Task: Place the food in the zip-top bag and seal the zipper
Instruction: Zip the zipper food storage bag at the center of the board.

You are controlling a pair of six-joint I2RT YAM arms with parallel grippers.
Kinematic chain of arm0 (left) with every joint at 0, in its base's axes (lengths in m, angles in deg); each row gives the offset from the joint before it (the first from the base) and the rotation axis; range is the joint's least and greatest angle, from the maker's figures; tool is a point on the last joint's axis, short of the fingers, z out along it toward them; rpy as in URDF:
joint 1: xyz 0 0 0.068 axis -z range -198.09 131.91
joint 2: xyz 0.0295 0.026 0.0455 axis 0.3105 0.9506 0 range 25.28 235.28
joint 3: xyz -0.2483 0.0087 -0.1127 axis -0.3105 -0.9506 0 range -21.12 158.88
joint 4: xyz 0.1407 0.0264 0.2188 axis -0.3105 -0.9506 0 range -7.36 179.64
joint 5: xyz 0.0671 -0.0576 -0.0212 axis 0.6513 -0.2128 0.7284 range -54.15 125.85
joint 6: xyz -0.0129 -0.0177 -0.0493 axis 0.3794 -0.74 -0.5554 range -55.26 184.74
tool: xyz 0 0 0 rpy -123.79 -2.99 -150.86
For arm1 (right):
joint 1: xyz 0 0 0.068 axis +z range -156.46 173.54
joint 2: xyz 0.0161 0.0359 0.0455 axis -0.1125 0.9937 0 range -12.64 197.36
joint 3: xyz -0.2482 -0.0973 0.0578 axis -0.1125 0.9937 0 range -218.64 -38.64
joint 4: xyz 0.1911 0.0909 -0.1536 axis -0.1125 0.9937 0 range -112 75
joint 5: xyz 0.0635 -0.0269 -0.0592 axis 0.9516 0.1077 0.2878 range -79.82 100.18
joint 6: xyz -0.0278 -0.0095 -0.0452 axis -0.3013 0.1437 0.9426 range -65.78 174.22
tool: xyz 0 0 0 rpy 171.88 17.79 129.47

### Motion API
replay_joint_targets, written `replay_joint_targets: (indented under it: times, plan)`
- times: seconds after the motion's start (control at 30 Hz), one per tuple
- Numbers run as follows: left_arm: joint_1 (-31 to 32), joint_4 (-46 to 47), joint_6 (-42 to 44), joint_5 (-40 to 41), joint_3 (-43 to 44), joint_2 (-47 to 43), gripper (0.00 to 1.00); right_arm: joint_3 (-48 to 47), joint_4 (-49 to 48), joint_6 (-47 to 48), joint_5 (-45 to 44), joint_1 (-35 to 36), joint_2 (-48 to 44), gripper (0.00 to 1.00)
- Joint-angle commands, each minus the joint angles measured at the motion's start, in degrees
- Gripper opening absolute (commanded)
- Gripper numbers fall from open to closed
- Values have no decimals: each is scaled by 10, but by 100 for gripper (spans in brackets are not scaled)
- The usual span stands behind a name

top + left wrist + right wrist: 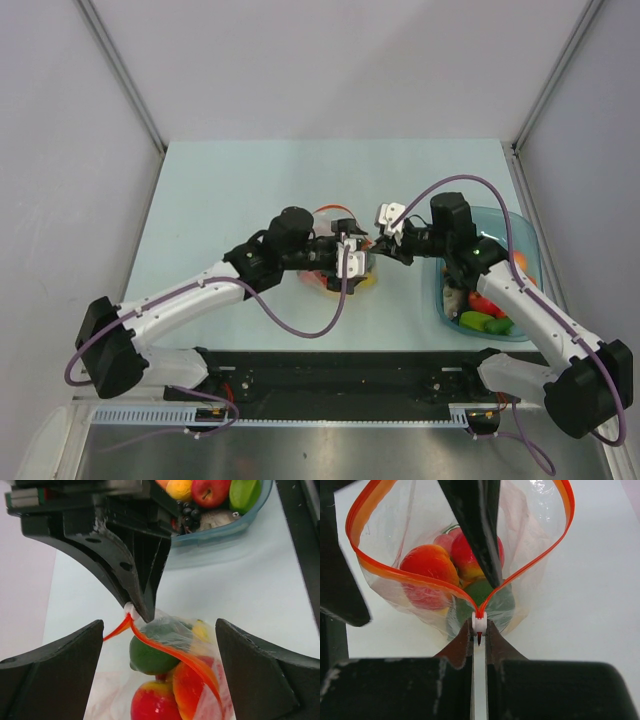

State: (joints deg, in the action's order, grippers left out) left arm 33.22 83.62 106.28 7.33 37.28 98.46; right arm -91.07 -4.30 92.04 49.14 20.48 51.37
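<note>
The zip-top bag [530,540] lies mid-table with its mouth gaping, and the red-orange zipper [390,577] curves around the opening. Inside it is food: a red-yellow peach [427,562], a green piece [150,652] and a red fruit [155,702]. My right gripper [479,627] is shut on the zipper's white slider [479,622] at one end of the rim. My left gripper [160,625] stands wide open, its fingers [55,670] on either side of the bag without touching it. From above, both grippers meet at the bag [335,218].
A teal tub [525,240] at the right holds more toy food, including a red apple [210,491] and a green piece [245,492]. The right arm [520,300] reaches across the tub. White walls enclose the table.
</note>
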Motion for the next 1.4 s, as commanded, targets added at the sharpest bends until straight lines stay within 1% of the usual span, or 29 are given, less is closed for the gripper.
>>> replay_joint_targets:
  times: [0.0, 0.03, 0.07, 0.13, 0.23, 0.27, 0.3, 0.37, 0.43, 0.47, 0.53, 0.57, 0.6, 0.63, 0.7, 0.73, 0.77, 0.8, 0.83, 0.87, 0.9, 0.93, 1.03, 1.13, 1.23, 1.37]
  plan:
    - [-9, 101, 20, 22, -10, 17, 94, -22, 8, 33, 30, 3, -16, 0]
    - [-11, 104, 24, 23, -7, 20, 92, -22, 12, 39, 33, 3, -16, 0]
    - [-14, 109, 27, 22, -6, 27, 88, -22, 13, 45, 37, 3, -15, 0]
    - [-22, 105, 38, 20, 5, 34, 85, -22, 16, 58, 40, 3, -14, 0]
    - [-31, 73, 69, 7, 20, 52, 75, -23, 24, 80, 47, 4, -14, 0]
    - [-33, 65, 79, 4, 23, 56, 68, -22, 26, 83, 48, 6, -14, 0]
    - [-39, 65, 81, 2, 23, 57, 65, -22, 31, 88, 49, 5, -14, 0]
    - [-45, 37, 91, -2, 25, 59, 61, -22, 39, 103, 50, 5, -15, 0]
    - [-47, 30, 93, -2, 24, 59, 60, -23, 52, 118, 53, 4, -17, 0]
    - [-47, 22, 99, -4, 25, 60, 56, -23, 57, 131, 55, 5, -17, 0]
    - [-48, 1, 106, -12, 30, 62, 44, -23, 52, 128, 53, 6, -17, 0]
    - [-48, -5, 110, -15, 35, 63, 32, -22, 48, 130, 52, 6, -18, 0]
    - [-48, -9, 110, -15, 37, 64, 27, -23, 45, 129, 52, 6, -17, 0]
    - [-48, -14, 108, -15, 38, 64, 19, -23, 42, 128, 52, 6, -18, 0]
    - [-48, -15, 105, -15, 42, 66, 12, -22, 31, 121, 52, 6, -20, 0]
    - [-48, -19, 98, -15, 44, 67, 2, -22, 30, 119, 54, 5, -20, 0]
    - [-48, -21, 93, -14, 50, 69, 0, -23, 24, 111, 53, 7, -20, 0]
    - [-48, -22, 87, -10, 52, 70, 0, -22, 20, 101, 51, 4, -20, 5]
    - [-50, -22, 65, -11, 54, 70, 0, -23, 15, 86, 41, 5, -19, 24]
    - [-54, -20, 52, -12, 59, 71, 0, -23, 13, 75, 38, 2, -20, 33]
    - [-58, -16, 38, -16, 59, 71, 0, -22, 15, 56, 38, -1, -20, 39]
    - [-62, -15, 10, -21, 60, 69, 0, -22, 16, 46, 42, -10, -17, 42]
    - [-75, 0, -38, -22, 58, 65, 0, -4, 18, 36, 45, -19, -26, 43]
    - [-82, 14, -64, -33, 50, 60, 0, 20, -12, 10, 40, -20, -32, 42]
    - [-83, 38, -83, -32, 31, 48, 0, 27, -44, -14, 41, -23, -26, 40]
    - [-84, 42, -93, -28, 18, 42, 0, 32, -76, -43, 49, -28, -15, 39]
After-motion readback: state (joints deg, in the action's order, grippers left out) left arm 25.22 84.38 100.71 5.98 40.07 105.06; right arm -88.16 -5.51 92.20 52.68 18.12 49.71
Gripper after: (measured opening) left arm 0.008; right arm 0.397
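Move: The left hand, wide open, is aiming for the orange zipper strips just short of the white slider, about 5 cm ahead of it, straight in line sideways and 3 cm lower. The slider itself lies some 5 cm ahead, 4 cm right and 2 cm below, pinched between the right fingertips. In the bag, the avocado lies about 4 cm ahead, 2 cm right and 10 cm below the left hand; the red apple 3 cm ahead, 5 cm left and 10 cm below. Forward about 5 cm and down nearly 3, the left hand brings its open jaws over the bag's orange strips and shuts, pinching both together just left of the slider. The right hand eases back a centimetre with its grip kept, then opens partway and lets go of the slider. The left, still pinching, edges a little farther forward and left, swinging some 10 degrees. ##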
